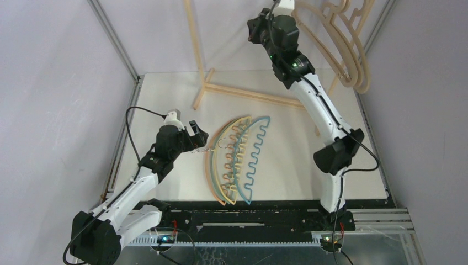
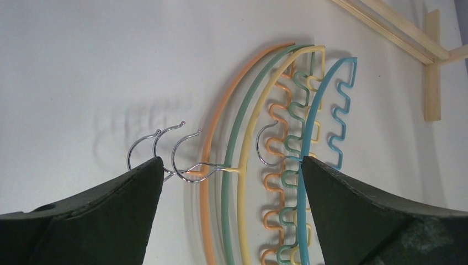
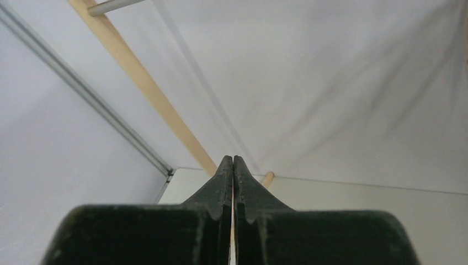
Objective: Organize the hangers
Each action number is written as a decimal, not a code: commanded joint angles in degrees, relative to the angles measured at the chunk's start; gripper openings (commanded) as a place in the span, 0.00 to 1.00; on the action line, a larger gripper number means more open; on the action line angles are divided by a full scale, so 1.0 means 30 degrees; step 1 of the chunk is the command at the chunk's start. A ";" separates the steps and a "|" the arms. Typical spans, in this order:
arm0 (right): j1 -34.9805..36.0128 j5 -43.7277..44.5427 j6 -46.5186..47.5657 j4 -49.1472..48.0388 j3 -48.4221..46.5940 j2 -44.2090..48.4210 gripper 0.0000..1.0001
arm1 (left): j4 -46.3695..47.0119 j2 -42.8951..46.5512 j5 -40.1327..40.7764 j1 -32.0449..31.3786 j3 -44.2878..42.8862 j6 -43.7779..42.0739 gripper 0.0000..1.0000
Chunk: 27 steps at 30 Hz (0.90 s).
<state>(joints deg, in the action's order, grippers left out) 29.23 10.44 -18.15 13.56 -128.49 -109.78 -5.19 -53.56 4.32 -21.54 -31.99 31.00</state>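
Observation:
Four thin arched hangers lie stacked on the white table: orange (image 1: 208, 165), green (image 1: 216, 175), yellow (image 1: 223, 187) and teal (image 1: 259, 144). The left wrist view shows the orange (image 2: 207, 187), green (image 2: 228, 193), yellow (image 2: 244, 215) and teal (image 2: 310, 124) hangers and their metal hooks (image 2: 185, 160). My left gripper (image 1: 200, 138) is open above the hooks, and its jaws (image 2: 232, 160) are high and just left of the stack, without touching it. Several pale wooden loop hangers (image 1: 353, 55) hang at the upper right. My right gripper (image 1: 253, 30) is raised high by the rack, shut (image 3: 232, 160) with nothing seen in it.
The wooden A-frame rack stands at the back, with a leg (image 1: 193, 38) and a base rail (image 1: 248, 94) on the table. Its leg (image 3: 143, 83) and metal bar (image 3: 113, 5) show in the right wrist view, its base (image 2: 397, 30) in the left wrist view. White walls enclose the table.

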 commanded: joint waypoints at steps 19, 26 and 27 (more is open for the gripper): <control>-0.2154 0.8409 0.7090 -0.4758 0.1323 -0.0581 0.01 | 0.1223 -0.0536 0.0015 -0.0106 -0.0654 -0.0271 1.00; -0.3448 0.9049 0.7090 -0.6412 0.5132 0.1588 0.01 | 0.1399 -0.1022 -0.0190 -0.0095 -0.0617 -0.0239 0.99; -0.3596 0.9198 0.6983 -0.6574 0.5696 0.1942 0.01 | 0.1429 -0.1062 -0.0228 -0.0098 -0.0617 -0.0229 1.00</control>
<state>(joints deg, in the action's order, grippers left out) 19.88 35.68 2.11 -0.40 -114.89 -110.67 -3.92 -56.42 4.29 -21.54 -31.99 31.00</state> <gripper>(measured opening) 0.017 0.996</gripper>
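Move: The nearest wooden hanger on the rack hangs about 20 cm to the right hand's right, some 3 cm farther out and roughly level in height. The other wooden hangers crowd about 7 cm beyond it to the right. The rack's left post is some 18 cm to the hand's left and 3 cm ahead, its crossbar about 45 cm below and 3 cm right, neither ahead nor back. From the left hand, that nearest hanger is about 45 cm right, 25 cm ahead and 33 cm up. Sweeping to the right by about 17 cm, the right hand takes its shut, empty fingers away from the rack's left post and up to the near side of the hanging wooden hangers. It first also reaches forward while sinking some 6 cm, turning clockwise through roughly 35 degrees with its left side dipping, so the fingertips end close beside the nearest hanger's bar; contact can't be made out. ##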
